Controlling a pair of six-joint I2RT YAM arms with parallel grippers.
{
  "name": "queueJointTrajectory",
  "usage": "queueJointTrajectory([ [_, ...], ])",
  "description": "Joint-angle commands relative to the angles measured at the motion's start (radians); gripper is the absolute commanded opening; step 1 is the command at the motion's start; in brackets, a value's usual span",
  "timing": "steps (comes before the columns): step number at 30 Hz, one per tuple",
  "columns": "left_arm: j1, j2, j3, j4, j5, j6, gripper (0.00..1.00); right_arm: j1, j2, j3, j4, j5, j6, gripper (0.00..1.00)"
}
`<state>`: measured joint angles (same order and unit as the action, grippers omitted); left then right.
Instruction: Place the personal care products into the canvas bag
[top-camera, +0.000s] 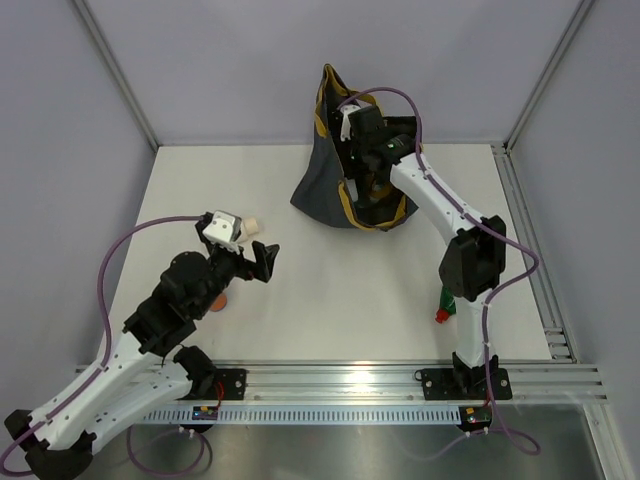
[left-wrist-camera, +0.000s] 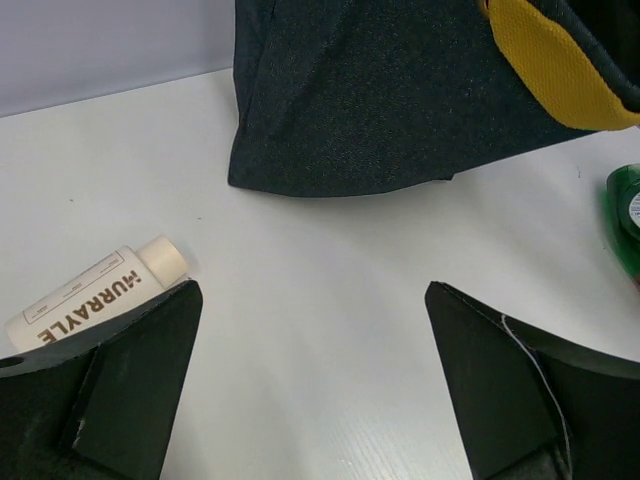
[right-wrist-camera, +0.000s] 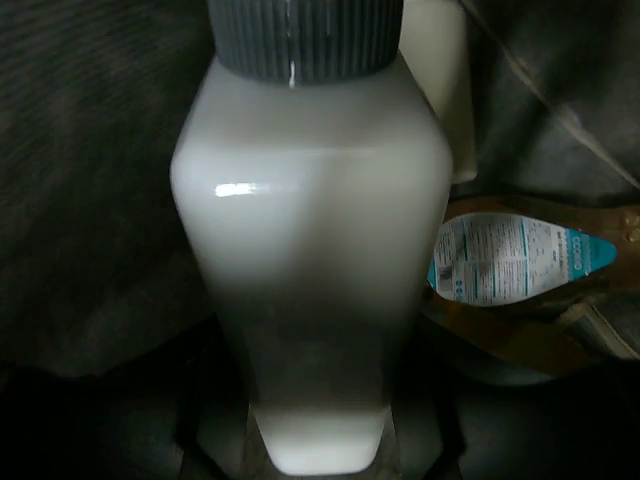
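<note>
The canvas bag (top-camera: 325, 180), dark with mustard trim, stands at the back of the table. My right gripper (top-camera: 371, 182) reaches into its mouth. In the right wrist view the right gripper (right-wrist-camera: 315, 440) is shut on a white bottle (right-wrist-camera: 310, 230) with a dark ribbed cap, inside the bag. An orange bottle with a teal label (right-wrist-camera: 520, 262) and a pale bottle (right-wrist-camera: 440, 90) lie in the bag beside it. My left gripper (left-wrist-camera: 315, 330) is open and empty, high over the table. A cream labelled bottle (left-wrist-camera: 90, 295) lies by its left finger.
A green bottle with a red cap (top-camera: 445, 303) lies by the right arm's base and shows at the right edge of the left wrist view (left-wrist-camera: 628, 215). A small orange-pink bottle (top-camera: 218, 303) lies mostly hidden under the left arm. Grey walls enclose the white table (top-camera: 340, 300).
</note>
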<state>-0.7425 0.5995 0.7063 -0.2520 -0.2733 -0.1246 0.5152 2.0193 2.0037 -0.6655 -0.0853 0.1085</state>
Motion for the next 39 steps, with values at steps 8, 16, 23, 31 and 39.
queueJointTrajectory([
  [8,0.011,0.071,0.048,-0.007,-0.092,-0.038,0.99,0.016,0.162,0.247,0.081,-0.326,-0.205,0.50],
  [16,0.031,0.235,0.186,-0.161,-0.145,0.123,0.99,-0.033,0.061,0.267,-0.006,-0.481,-0.343,0.99],
  [23,0.064,0.379,0.243,-0.188,-0.063,0.492,0.99,-0.130,-0.147,0.216,-0.104,-0.570,-0.444,0.99],
  [31,0.244,0.581,0.300,-0.266,0.077,0.672,0.97,-0.152,-0.411,0.041,-0.183,-0.732,-0.572,1.00],
  [39,0.442,0.821,0.389,-0.296,0.125,0.852,0.93,-0.159,-0.666,-0.321,-0.158,-0.884,-0.799,0.99],
])
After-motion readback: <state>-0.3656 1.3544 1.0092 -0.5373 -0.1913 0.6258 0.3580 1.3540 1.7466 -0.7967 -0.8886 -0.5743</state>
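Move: Inside the canvas bag, the right hand holds the white bottle; the bag's middle is about 3 cm ahead, 1 cm left and 5 cm lower. In the bag, the cream bottle lies some 9 cm ahead and 1 cm left, the peach bottle 5 cm ahead and 6 cm right, both about 11 cm lower. From the empty left hand the Murrayle bottle lies about 18 cm ahead, 8 cm left and 23 cm below; the orange bottle stands level with this hand, 12 cm left, 18 cm below. Shifting the white bottle about 5 cm left and slightly down inside the bag, the right hand turns counter-clockwise, opens wide and lets go, then climbs over 20 cm and draws back and right out of the bag, fingers tipping up. Meanwhile the open left hand descends about 13 cm, going forward and left towards the Murrayle bottle, rolling its left side up over 50 degrees while its fingers tip down. ##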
